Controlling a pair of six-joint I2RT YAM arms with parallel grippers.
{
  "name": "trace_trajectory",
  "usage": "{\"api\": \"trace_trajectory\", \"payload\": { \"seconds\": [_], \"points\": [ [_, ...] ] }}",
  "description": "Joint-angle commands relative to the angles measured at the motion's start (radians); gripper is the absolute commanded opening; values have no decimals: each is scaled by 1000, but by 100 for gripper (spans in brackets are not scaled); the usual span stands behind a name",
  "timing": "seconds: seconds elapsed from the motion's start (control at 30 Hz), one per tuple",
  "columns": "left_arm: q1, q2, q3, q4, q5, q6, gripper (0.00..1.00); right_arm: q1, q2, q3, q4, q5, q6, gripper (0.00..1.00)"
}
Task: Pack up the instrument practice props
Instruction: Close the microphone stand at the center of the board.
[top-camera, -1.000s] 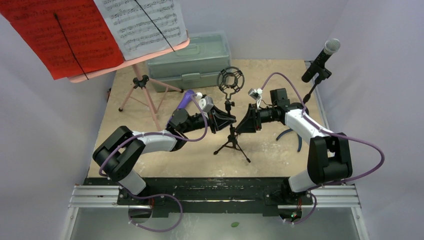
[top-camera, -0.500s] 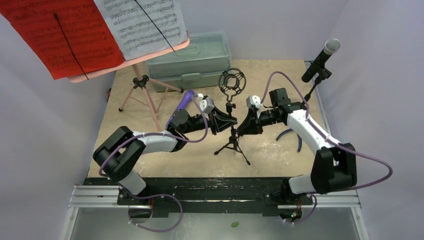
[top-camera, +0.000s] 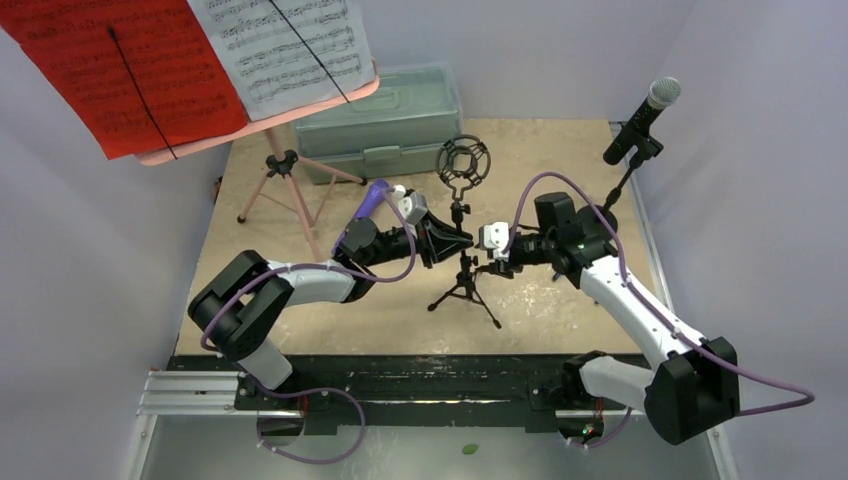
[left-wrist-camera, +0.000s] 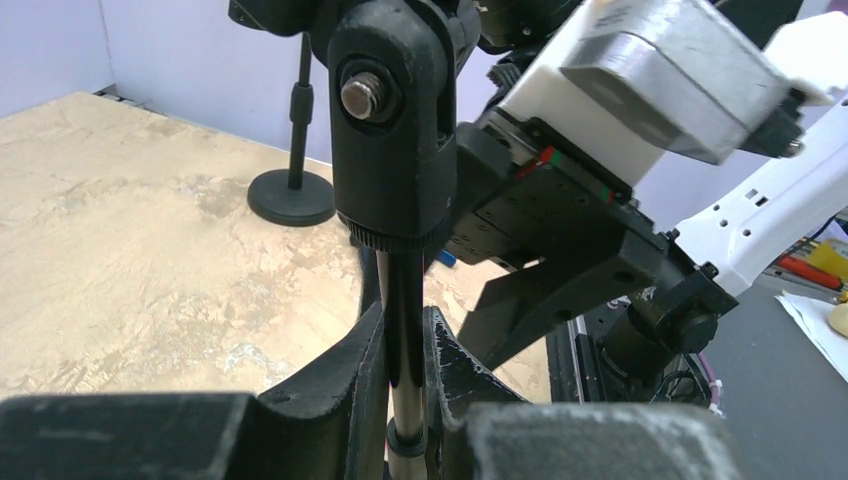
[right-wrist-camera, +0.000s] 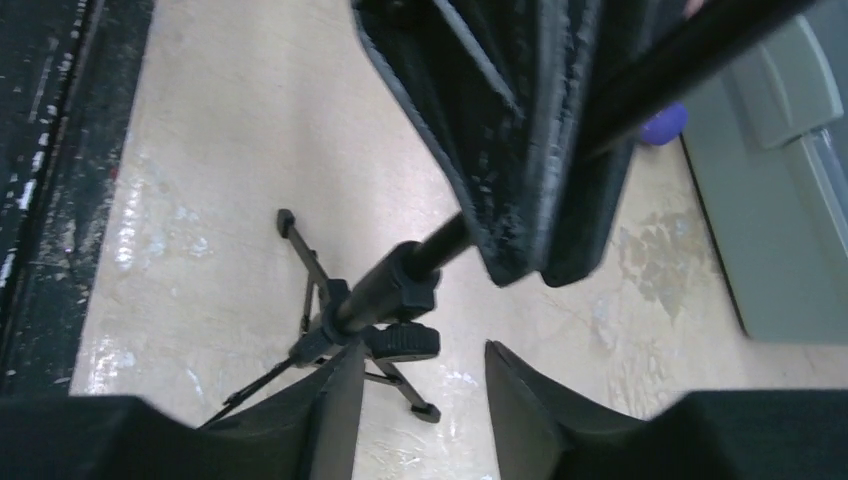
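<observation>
A small black tripod mic mount with a ring shock mount stands mid-table. My left gripper is shut on its thin pole, just below the swivel joint. My right gripper is open right of the pole, low by the tripod's knob; its left finger is beside the knob, no contact visible. The purple microphone lies behind my left arm. The black silver-headed microphone stands on its stand at the far right. The pink tripod holds red pages and white pages.
The grey-green case sits shut at the back centre, also at the right edge of the right wrist view. The round base of the right mic stand rests near the table's right edge. Walls close in the table on three sides.
My right arm has turned its wrist, so its open fingers now sit by the tripod's knob. My left gripper has kept its hold on the pole.
</observation>
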Motion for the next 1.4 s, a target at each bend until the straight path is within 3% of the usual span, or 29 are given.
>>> {"api": "trace_trajectory", "payload": {
  "seconds": [0.0,0.17,0.33,0.57,0.87,1.1,1.37],
  "points": [
    [-9,0,23,41,25,14,0,-19,-7,9,23,50,71,62],
    [-25,-33,50,-114,21,134,0,-172,-37,59,-150,-78,18,80],
    [-54,-68,86,-293,-24,297,0,-270,-62,88,-317,-181,-81,82],
    [-99,-87,79,-392,-77,404,0,-290,-42,90,-342,-183,-102,82],
    [-104,-131,-7,-368,-131,365,38,-293,-44,76,-369,-176,-129,83],
    [-104,-195,-64,-361,-145,370,61,-297,-40,69,-374,-164,-140,83],
    [-104,-200,-110,-375,-104,412,65,-298,-18,69,-396,-165,-166,84]
  ]
}}
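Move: My left fingers already grip the microphone stand's tube; its lower collar with the knob, where the tube slides in, is straight below, about 6 cm down. The empty ring mount sits some 14 cm above that hand and 3 cm forward; the purple microphone lies on the table about 15 cm ahead and 21 cm left. From my right hand, the collar is about 2 cm left, level in reach and 2 cm lower. I open my right fingers wide from around the knob and draw back about 6 cm to the right, then wait there. Still pinching the tube, my left hand eases down, right and back, roughly 2 cm each way, its fingers tipping some 15 degrees downward; then I open it, dip about 3 cm more, rise slightly and draw off to the left. ##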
